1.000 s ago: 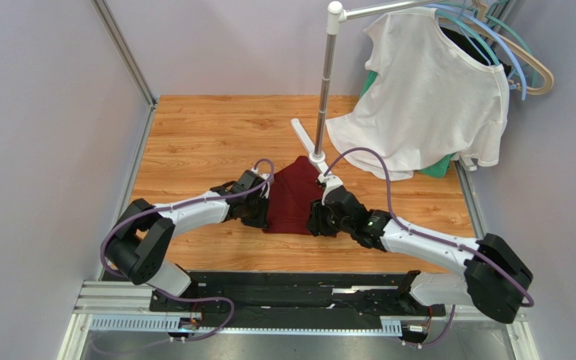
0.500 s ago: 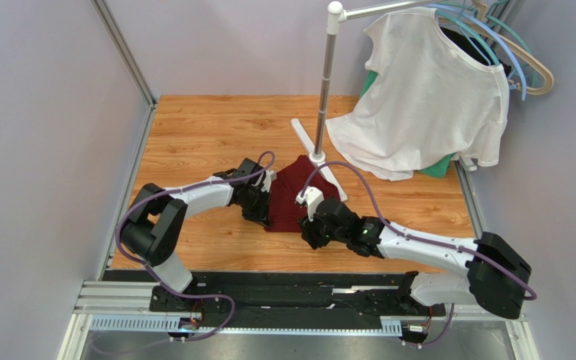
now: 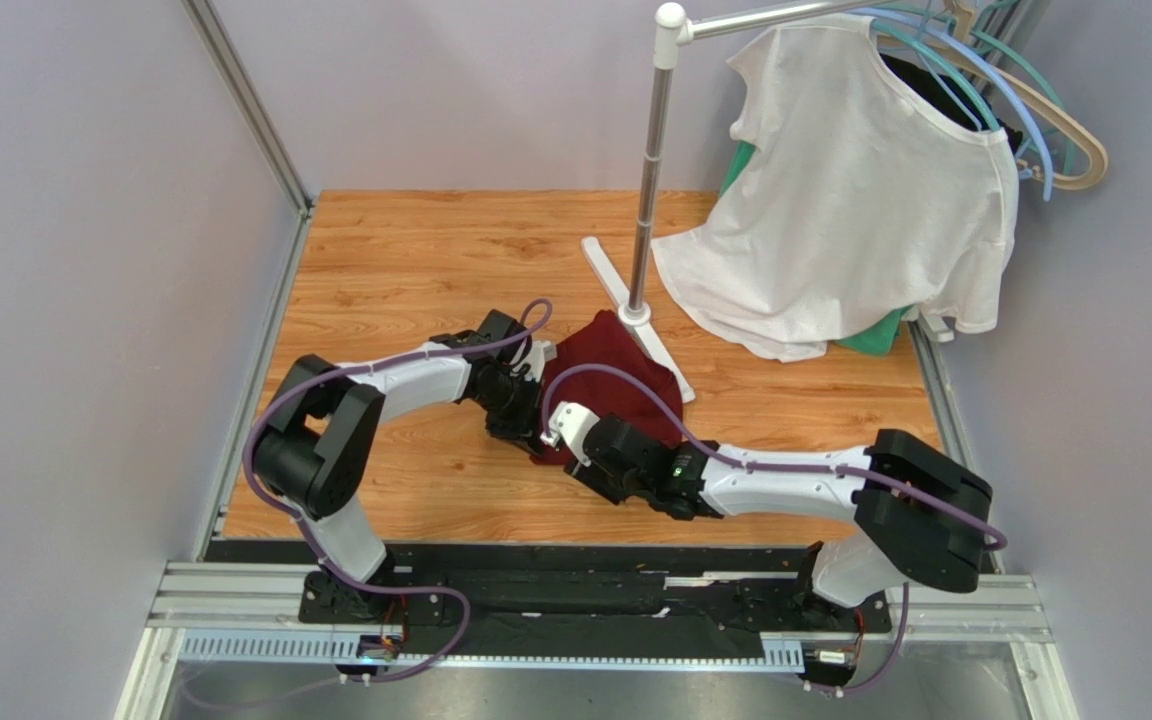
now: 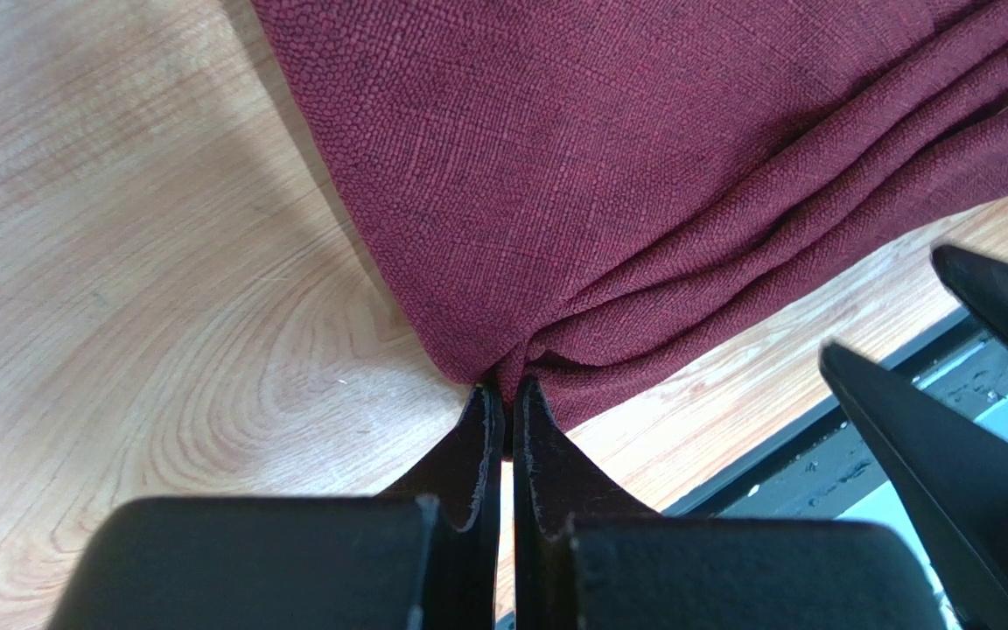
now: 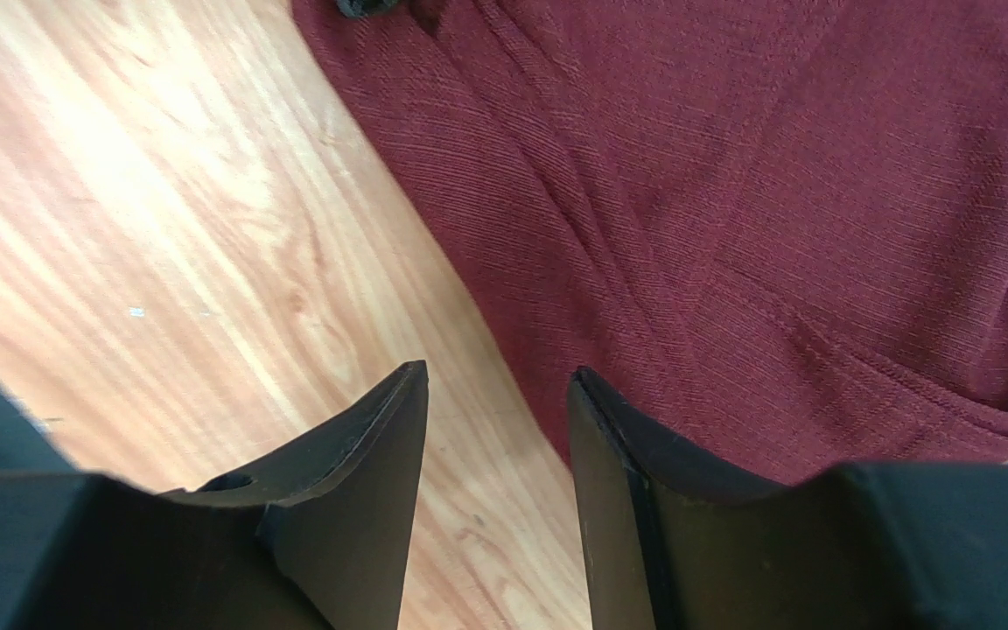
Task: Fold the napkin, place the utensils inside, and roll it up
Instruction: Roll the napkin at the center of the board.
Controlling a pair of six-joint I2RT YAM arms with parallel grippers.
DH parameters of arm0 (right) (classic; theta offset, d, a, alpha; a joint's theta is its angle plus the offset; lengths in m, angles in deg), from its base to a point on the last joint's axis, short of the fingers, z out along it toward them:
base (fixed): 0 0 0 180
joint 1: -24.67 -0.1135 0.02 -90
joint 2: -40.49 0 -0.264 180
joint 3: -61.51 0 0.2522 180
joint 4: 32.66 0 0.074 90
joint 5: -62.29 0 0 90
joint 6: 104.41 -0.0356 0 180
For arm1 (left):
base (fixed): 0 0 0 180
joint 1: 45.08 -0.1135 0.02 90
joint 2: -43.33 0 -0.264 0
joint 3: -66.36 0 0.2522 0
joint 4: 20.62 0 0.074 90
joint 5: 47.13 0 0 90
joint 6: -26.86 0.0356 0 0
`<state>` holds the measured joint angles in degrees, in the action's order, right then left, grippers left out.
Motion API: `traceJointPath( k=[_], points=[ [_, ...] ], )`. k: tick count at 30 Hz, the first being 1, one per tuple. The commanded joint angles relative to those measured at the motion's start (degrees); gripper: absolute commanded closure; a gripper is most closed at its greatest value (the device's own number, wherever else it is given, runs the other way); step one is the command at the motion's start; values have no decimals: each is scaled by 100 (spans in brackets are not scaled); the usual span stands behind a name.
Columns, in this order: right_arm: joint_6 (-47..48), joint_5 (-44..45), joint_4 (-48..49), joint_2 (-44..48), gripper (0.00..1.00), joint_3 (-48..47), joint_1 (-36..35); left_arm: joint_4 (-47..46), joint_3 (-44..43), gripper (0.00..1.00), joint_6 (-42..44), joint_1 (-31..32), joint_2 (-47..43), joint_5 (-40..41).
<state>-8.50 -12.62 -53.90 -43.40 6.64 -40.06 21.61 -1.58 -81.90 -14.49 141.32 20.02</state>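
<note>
The dark maroon napkin (image 3: 615, 378) lies partly folded on the wooden table, in front of the stand's foot. My left gripper (image 3: 533, 435) is shut on the napkin's near-left corner, and the cloth (image 4: 680, 158) bunches into creases at the tips (image 4: 507, 394). My right gripper (image 3: 567, 450) hovers just beside it at the napkin's near edge. It stands open, with bare wood between the fingers (image 5: 496, 381) and the cloth's (image 5: 759, 197) edge under the right finger. The right gripper's fingers (image 4: 943, 446) show in the left wrist view. The utensils are out of view.
A white T-shirt (image 3: 853, 195) hangs on hangers from a metal stand (image 3: 654, 180) at the back right, with a green cloth (image 3: 875, 338) under it. The stand's white foot (image 3: 635, 315) touches the napkin's far edge. A black rail (image 3: 582, 578) runs along the near edge. Grey walls enclose the table.
My right arm has lowered and shifted a little left at the napkin's near edge, its jaws opening a little. The left gripper has kept hold of the corner and shifted slightly.
</note>
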Motion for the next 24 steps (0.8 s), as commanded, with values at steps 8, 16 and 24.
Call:
traceJointPath(
  k=[8,16,24],
  points=[
    [691,460,634,-566,54,-135,-13,282,56,100,259,9,238,132],
    [718,179,626,-1119,59,-144,30,273,47,100,294,9,246,70],
    [718,-445,2,-1392,87,-451,48,265,65,100,233,0,176,70]
  ],
)
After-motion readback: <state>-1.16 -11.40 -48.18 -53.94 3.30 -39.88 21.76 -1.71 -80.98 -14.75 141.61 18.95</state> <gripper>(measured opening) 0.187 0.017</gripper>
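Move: The right hand hangs open just short of the napkin's near rolled edge; the stretch it goes for lies about 2 cm ahead, 2 cm to its left and 3 cm below. That stretch is some 5 cm to the right of the left hand's fingers, about level with them, and they already pinch the napkin's near left corner. From the right hand, the near end of the rack's white foot lies some 8 cm ahead and 12 cm to the right. Down and forward first, then forward and left, the right hand sinks about 2.5 cm onto the napkin's near rolled edge, tipping only slightly. Its fingers keep most of their gap until late, then draw well together around the cloth beside the left hand, which stays put and keeps its closed pinch on the left corner. ##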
